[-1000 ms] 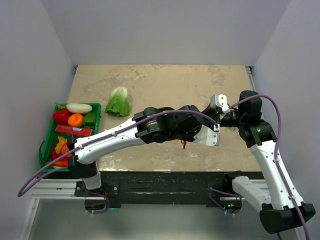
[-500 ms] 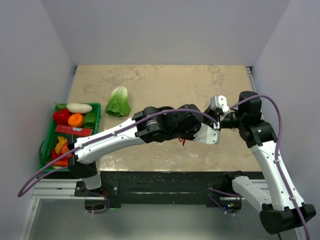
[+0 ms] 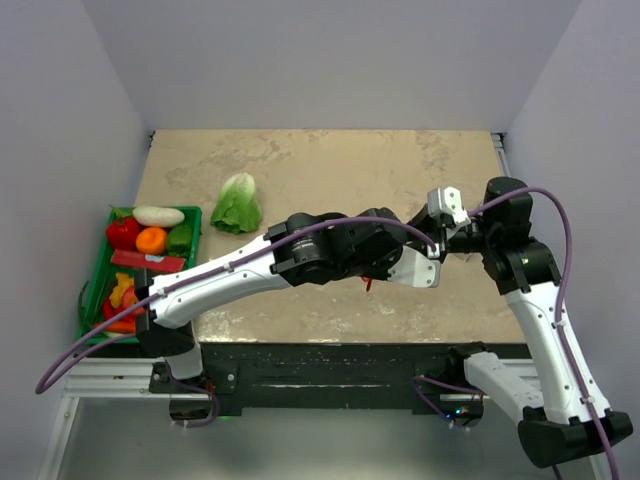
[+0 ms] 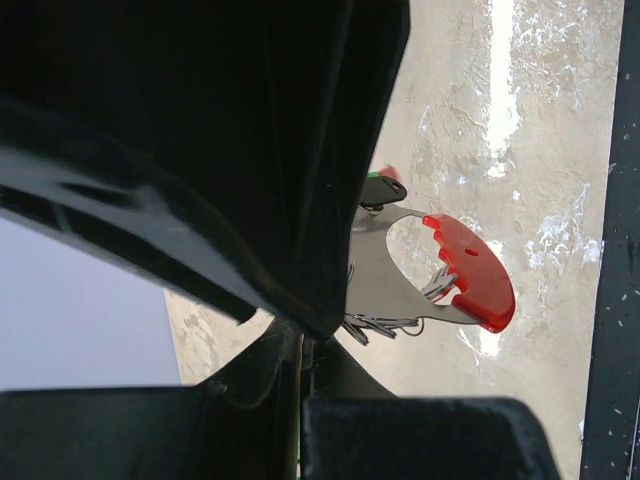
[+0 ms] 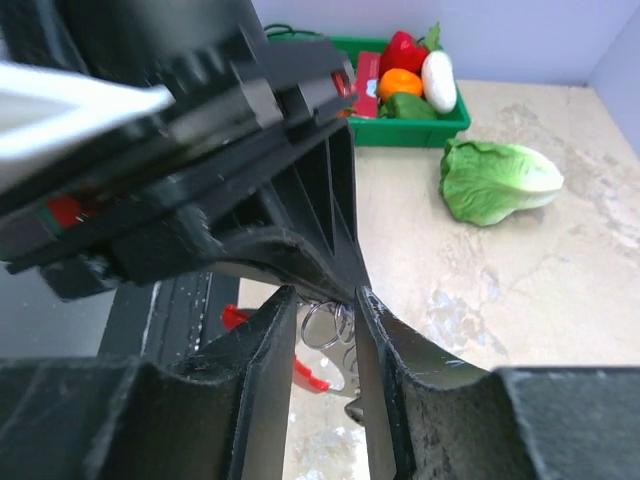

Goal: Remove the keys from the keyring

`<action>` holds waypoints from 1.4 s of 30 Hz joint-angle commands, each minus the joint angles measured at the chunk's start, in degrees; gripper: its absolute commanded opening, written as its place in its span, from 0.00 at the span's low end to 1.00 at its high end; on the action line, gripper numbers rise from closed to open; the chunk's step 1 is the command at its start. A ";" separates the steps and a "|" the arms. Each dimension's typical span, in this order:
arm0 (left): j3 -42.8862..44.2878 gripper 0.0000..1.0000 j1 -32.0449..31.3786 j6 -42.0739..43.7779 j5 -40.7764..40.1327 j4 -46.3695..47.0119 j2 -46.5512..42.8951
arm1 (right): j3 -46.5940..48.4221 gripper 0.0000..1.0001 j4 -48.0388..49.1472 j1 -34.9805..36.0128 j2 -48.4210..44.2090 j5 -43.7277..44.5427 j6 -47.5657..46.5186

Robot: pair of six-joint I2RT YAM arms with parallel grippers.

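In the top view both grippers meet above the front right of the table. My left gripper [image 3: 437,260] [image 4: 305,345] is shut, and the keyring hangs from its tip. The thin silvery rings [image 5: 322,325] dangle just under that black fingertip. My right gripper [image 5: 326,297] [image 3: 444,248] stands open with these rings between its two fingers [image 5: 275,340]; I cannot tell whether they touch. The red fob [image 4: 470,275] [image 3: 368,286] hangs lower on its metal plate. Silvery keys [image 4: 380,324] bunch beside it, their heads mostly hidden behind the left finger.
A green basket [image 3: 98,290] [image 5: 455,128] of toy vegetables sits at the table's left edge. A lettuce head [image 3: 237,203] [image 5: 500,180] lies at the back left. The black front edge of the table [image 4: 612,250] runs just below the hanging fob.
My right arm has shifted slightly right and back, and its jaws have narrowed a little around the rings. The left arm still holds the keyring in the same place.
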 commanded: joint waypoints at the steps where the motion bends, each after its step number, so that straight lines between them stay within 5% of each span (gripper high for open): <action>1: 1.89 0.00 0.14 -0.80 -0.12 2.50 -1.33 | 3.01 0.34 0.20 -1.40 -0.72 -2.00 -0.84; 35: 3.38 0.00 0.14 -1.24 0.76 2.77 -0.36 | -3.58 0.25 3.90 0.62 0.68 3.45 -1.54; 38: 3.47 0.00 0.14 -1.24 0.93 2.86 -0.01 | -3.76 0.22 4.69 0.71 0.69 3.89 -1.36; 42: 3.47 0.00 0.14 -1.33 1.11 2.68 0.08 | -3.32 0.00 5.40 0.80 0.51 3.80 -1.10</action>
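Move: The keyring's wire loops hang at the left hand's shut fingertips, about 1 cm to that hand's right. From the right hand, its fingers parted and pointing left, they sit some 1 cm forward, 1 cm left and 2 cm below. The red handle hangs roughly 5 cm back, 3 cm left and 6 cm below the right hand; the black fob lies about 6 cm straight below it. The right hand's fingers close to pinch the keyring's loops right beside the left fingertips. It first rises about 1 cm, then shifts a little forward and sinks some 3 cm to the loops, ending about 2 cm lower than it began, and narrows its fingers there, mostly at the last. The left hand stays put and keeps its pinch. ##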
